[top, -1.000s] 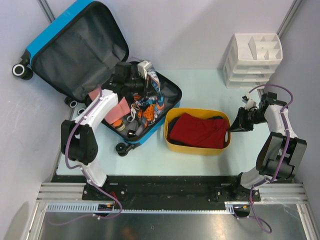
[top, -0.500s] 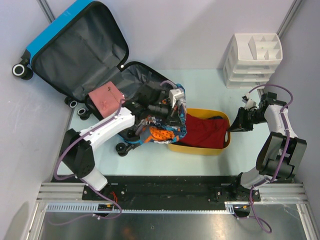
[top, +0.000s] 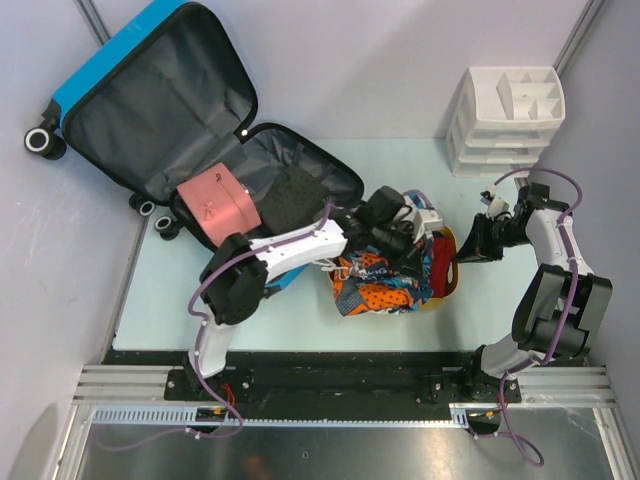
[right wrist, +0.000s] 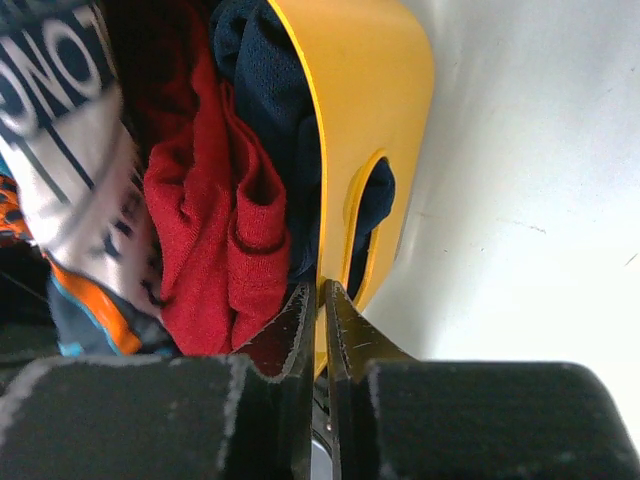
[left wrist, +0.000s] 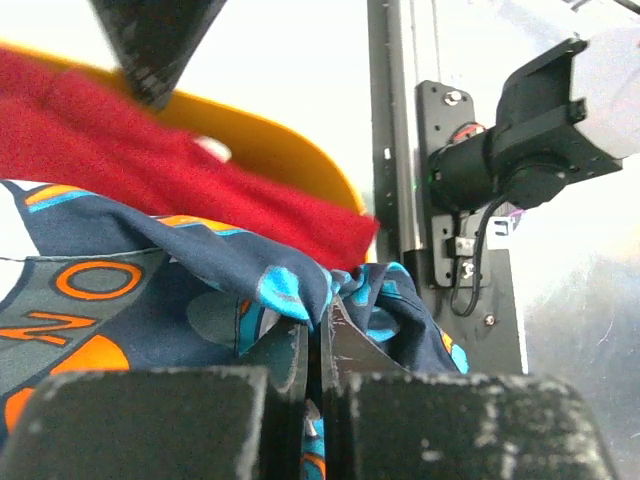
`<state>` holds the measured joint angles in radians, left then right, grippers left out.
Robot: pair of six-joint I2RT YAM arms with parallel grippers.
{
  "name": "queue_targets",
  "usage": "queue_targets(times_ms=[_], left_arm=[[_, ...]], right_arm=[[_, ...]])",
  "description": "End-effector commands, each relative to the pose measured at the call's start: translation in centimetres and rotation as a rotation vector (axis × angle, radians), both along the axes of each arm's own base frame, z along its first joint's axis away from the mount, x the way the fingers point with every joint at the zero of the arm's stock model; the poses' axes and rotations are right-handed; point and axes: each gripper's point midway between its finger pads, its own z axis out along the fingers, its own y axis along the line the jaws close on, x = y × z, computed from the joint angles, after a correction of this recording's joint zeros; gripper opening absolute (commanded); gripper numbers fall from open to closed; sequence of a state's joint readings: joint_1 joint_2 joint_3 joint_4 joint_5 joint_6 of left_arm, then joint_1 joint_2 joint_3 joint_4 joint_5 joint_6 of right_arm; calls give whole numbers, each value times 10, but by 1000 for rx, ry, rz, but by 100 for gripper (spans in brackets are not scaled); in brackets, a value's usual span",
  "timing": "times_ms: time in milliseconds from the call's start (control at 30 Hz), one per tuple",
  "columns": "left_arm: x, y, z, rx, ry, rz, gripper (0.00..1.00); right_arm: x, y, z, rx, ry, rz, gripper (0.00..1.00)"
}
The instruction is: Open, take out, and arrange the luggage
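The luggage, a bright-blue suitcase, lies open at the back left with its lid against the wall. A pink pouch and a black item remain in its lower half. My left gripper is shut on a navy, orange and blue patterned garment, which hangs over the yellow tub. My right gripper is shut on the tub's right rim. Red cloth lies inside the tub.
A white drawer organiser stands at the back right. Dark blue fabric sits against the tub's inner wall. The left arm stretches across the middle of the table, between suitcase and tub.
My left arm has swung right from the suitcase, carrying the patterned garment over the yellow tub. The right gripper has stayed at the tub's rim and closed tighter.
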<state>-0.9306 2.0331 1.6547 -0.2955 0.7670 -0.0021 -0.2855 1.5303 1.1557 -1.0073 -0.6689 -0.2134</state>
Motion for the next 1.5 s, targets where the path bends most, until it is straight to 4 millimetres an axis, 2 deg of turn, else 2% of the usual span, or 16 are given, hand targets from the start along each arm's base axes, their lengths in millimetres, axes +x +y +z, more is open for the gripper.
queue_targets(times_ms=[0,100,233,267,300,367,400,467,500,667,767,833,967,1067,1267,1467], left_arm=[[-36,-37,37,-165,-102,-207,0],[-48,-47,29,-173,-117,-256,0],[-31,-44,22,-145,-99,-218,7],[-25,-38,22,-130,-97,-206,13],[-10,-30,21,-120,-101,-175,29],[3,-15,23,-88,-119,-149,50],[13,-3,34,-93,-137,-125,64],[16,11,48,-94,-173,-116,74],[15,22,67,-114,-209,-109,78],[23,61,107,-123,-216,-24,87],[74,96,122,-111,-207,151,89],[126,132,125,-73,-255,320,90],[216,216,95,124,-410,590,90],[250,258,62,325,-547,660,89],[272,292,0,600,-649,627,88],[261,304,-59,723,-696,384,90]], right_arm=[[-3,12,-3,47,10,27,7],[-4,13,-3,50,7,30,7],[-4,10,1,45,-12,27,13],[-3,7,2,39,-22,21,16],[-2,2,4,35,-34,12,18],[-3,-4,11,21,-58,0,25],[-4,-12,13,9,-67,-13,28],[-5,-19,24,-20,-109,-6,40],[-5,-24,27,-28,-121,-15,44],[1,-34,69,-56,-271,1,74],[6,-23,99,-13,-369,27,81],[9,-15,111,-15,-420,46,81],[7,7,110,-50,-424,127,80],[6,9,107,-50,-405,130,80],[8,3,96,-58,-349,105,80],[5,-2,89,-75,-320,104,80]])
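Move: The left hand, holding the patterned garment, has the yellow tub's middle about 5 cm to its left, 2 ahead and 10 below. The next thing, a dark dotted cloth in the open suitcase, lies roughly 27 cm ahead, 31 left and 9 lower, with the pink bag some 16 cm left and 3 back of that cloth. From the right hand, shut on the tub's rim, the tub's middle is about 16 cm left, level fore and aft, 6 below. Draw the left gripper about 5 cm right and back over the tub, open it to let go of the patterned garment, then lift and swing it far forward and left over the suitcase, sinking wide open above the dark cloth and tilting the fingers steeply down. Meanwhile open the right gripper off the tub's rim, ease it right, then raise it some 10 cm, its fingers tipping up and its hand coming back left. ##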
